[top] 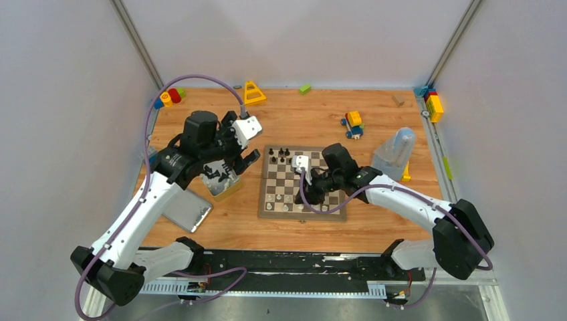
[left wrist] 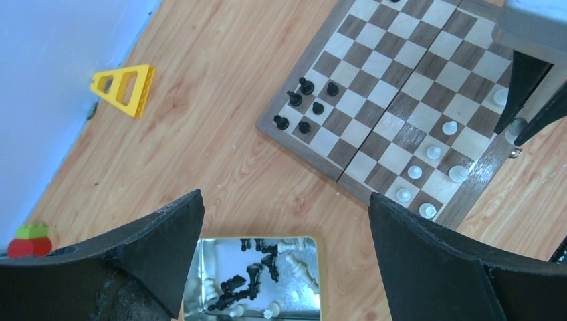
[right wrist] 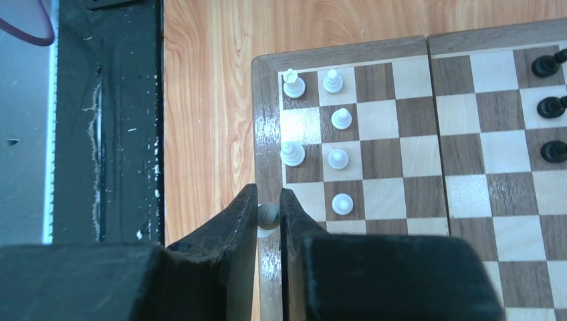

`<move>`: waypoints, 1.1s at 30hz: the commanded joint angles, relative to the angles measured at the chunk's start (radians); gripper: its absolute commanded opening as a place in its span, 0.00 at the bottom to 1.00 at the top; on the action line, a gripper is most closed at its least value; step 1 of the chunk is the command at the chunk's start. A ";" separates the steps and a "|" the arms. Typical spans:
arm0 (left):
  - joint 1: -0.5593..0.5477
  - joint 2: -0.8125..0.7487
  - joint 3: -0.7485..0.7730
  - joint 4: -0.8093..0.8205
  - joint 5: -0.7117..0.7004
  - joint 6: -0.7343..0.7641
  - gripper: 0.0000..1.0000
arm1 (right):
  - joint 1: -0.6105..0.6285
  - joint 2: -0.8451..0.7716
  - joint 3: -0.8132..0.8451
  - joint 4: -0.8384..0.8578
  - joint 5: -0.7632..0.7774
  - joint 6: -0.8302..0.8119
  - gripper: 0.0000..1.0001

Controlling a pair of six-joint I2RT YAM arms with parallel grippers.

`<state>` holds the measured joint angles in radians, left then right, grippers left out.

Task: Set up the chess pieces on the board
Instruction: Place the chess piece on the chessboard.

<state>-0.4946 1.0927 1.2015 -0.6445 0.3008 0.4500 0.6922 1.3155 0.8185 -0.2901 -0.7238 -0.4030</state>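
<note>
The board [top: 284, 184] lies mid-table, with several black chess pieces [top: 281, 155] in its far left corner and several white ones [top: 279, 202] along its near left edge. My left gripper [left wrist: 284, 197] is open and hangs above a silver tin [left wrist: 319, 267], which holds loose black and white pieces [left wrist: 257, 274]. In the top view that gripper [top: 237, 164] is just left of the board. My right gripper [right wrist: 268, 190] is shut on a white piece [right wrist: 267, 215] over the board's near border [right wrist: 267, 134], beside the standing white pieces [right wrist: 332, 160].
The tin's flat lid [top: 187, 208] lies near the left arm. A yellow triangular block [top: 253, 93] sits at the back, toy blocks [top: 353, 124] behind the board, and a clear plastic bag [top: 394, 152] to its right. More blocks [top: 168, 97] sit in the far left corner.
</note>
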 commanded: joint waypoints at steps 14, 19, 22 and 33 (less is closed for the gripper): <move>0.029 -0.060 -0.034 0.018 -0.047 -0.033 1.00 | 0.093 0.094 -0.047 0.215 0.176 -0.065 0.00; 0.028 -0.055 -0.035 0.026 -0.039 -0.039 1.00 | 0.095 0.090 -0.081 0.268 0.206 -0.062 0.00; 0.028 -0.058 -0.042 0.028 -0.038 -0.039 1.00 | 0.097 0.096 -0.088 0.279 0.207 -0.059 0.00; 0.028 -0.071 -0.056 0.034 -0.041 -0.036 1.00 | 0.115 0.111 -0.108 0.308 0.223 -0.066 0.03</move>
<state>-0.4706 1.0508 1.1503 -0.6460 0.2527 0.4282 0.7967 1.4212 0.7216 -0.0380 -0.5041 -0.4484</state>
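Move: Just right of and short of its empty square between the near-row white piece and the f-file piece, the right hand holds a white chess piece; that square's middle is about 2 cm ahead, 2 cm left and 10 cm below. The near-row white piece stands 2 cm ahead and 5 cm left, the white pawn 5 cm ahead and 2 cm left, the f-file piece 2 cm ahead and 3 cm right. From the left hand the square lies some 7 cm back, 13 cm right and 25 cm below. Lowering the held white piece about 5 cm towards the empty near-row square, the right hand also works some 2 cm left and 2 cm forward, off the board's frame and in behind the white pawn. The descent eases near the end while the wrist rolls about 10 degrees and the fingertips tip slightly further down; the fingers keep their grip. The empty, open left hand settles nearly 2 cm left and 1 cm down. ##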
